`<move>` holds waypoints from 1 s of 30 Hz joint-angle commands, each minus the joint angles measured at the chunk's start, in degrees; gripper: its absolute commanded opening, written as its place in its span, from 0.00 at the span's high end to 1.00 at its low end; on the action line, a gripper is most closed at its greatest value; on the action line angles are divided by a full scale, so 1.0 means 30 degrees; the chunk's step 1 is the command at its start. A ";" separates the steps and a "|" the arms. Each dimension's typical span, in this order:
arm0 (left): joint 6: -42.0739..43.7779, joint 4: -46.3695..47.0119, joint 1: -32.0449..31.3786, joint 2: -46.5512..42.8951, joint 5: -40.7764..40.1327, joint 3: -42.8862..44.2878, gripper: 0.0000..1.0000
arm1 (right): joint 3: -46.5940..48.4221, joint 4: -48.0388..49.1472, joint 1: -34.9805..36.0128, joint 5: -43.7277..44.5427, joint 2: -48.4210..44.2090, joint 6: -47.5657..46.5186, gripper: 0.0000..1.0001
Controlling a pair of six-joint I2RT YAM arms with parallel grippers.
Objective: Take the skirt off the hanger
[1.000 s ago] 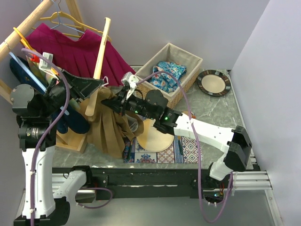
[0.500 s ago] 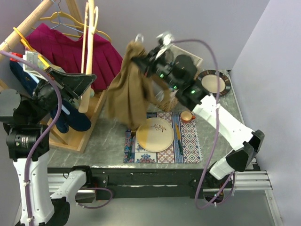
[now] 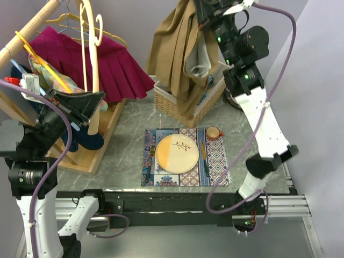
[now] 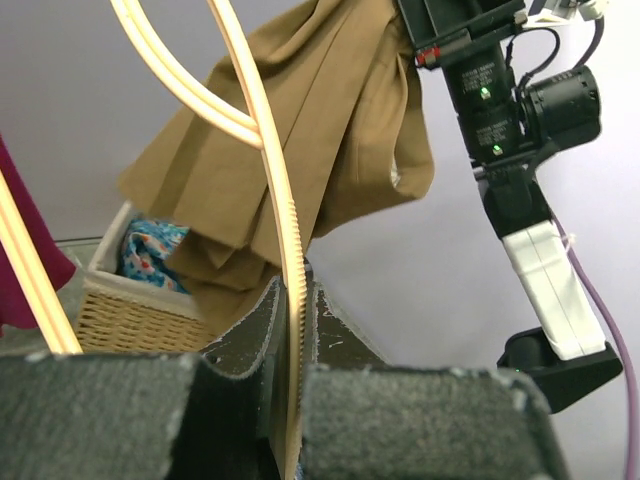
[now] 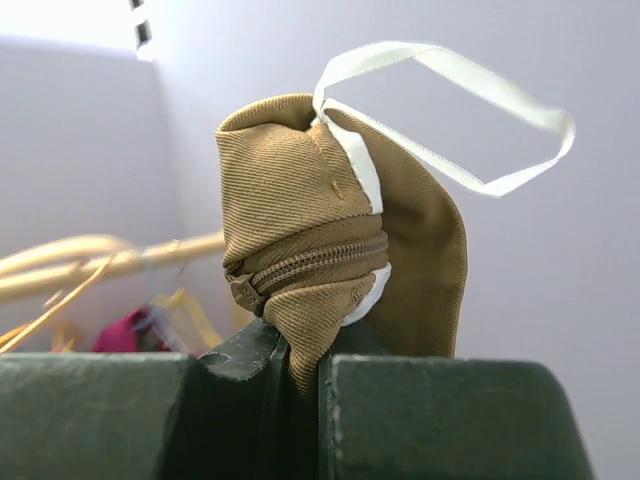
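The tan pleated skirt (image 3: 177,59) hangs free in the air above the wicker basket, clear of the hanger. My right gripper (image 3: 200,13) is high at the back, shut on the skirt's waistband by the zipper (image 5: 310,270), with a white ribbon loop sticking up. The pale wooden hanger (image 3: 85,59) stands upright at the left with no garment on it. My left gripper (image 3: 91,105) is shut on its bar; in the left wrist view the ridged bar (image 4: 262,150) runs between the closed jaws of my left gripper (image 4: 292,290), with the skirt (image 4: 310,130) beyond it.
A wicker basket (image 3: 164,103) holding blue patterned cloth sits under the skirt. A magenta skirt (image 3: 115,67) hangs on the wooden rack (image 3: 32,27) at the left. A patterned placemat (image 3: 217,166) carries a plate (image 3: 180,153), cutlery and a small cup (image 3: 214,132).
My right gripper has lifted the tan skirt up and away to the back right, off the hanger. My left gripper has swung the bare hanger upright.
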 commanded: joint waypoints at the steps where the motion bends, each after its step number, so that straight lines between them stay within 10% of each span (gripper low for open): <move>1: 0.1208 0.0526 -0.0191 -0.0496 -0.1513 -0.0265 0.99 | 0.2164 0.4502 -0.1525 -0.0049 0.2447 -0.0040 1.00; 12: 0.1563 0.0377 -0.0280 -0.1492 -0.1925 0.0030 0.99 | 0.1760 0.7495 -0.4486 0.0359 0.5853 0.1131 1.00; 19: 0.1388 0.0788 -0.0280 -0.1348 -0.1838 -0.0207 0.99 | -1.0379 1.1005 -0.4458 0.0886 0.3423 0.4086 1.00; 30: 0.1271 0.0846 -0.0280 -0.0585 -0.2071 0.0264 0.99 | -1.4360 0.4396 -0.3022 0.3990 0.4211 0.4940 1.00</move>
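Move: Basket: its middle lies some 18 cm ahead of the right hand, 3 cm to the right and about 58 cm below, under the brown skirt hanging from that hand. The small cup stands level with the hand in reach, 16 cm to its right, some 63 cm below; the dark-rimmed plate lies 18 cm ahead, 31 cm right, 65 cm below. From the left hand the basket is roughly 40 cm ahead, 33 cm right and 45 cm down. Lowering the skirt into the basket, the right hand first swings out forward about 20 cm almost level, drifting slightly right, then drops steeply, some 44 cm down in all, easing back a little at the end. The wrist tips nearly 50 degrees downward, and the fingers keep their pinch on the zipped waistband throughout. ##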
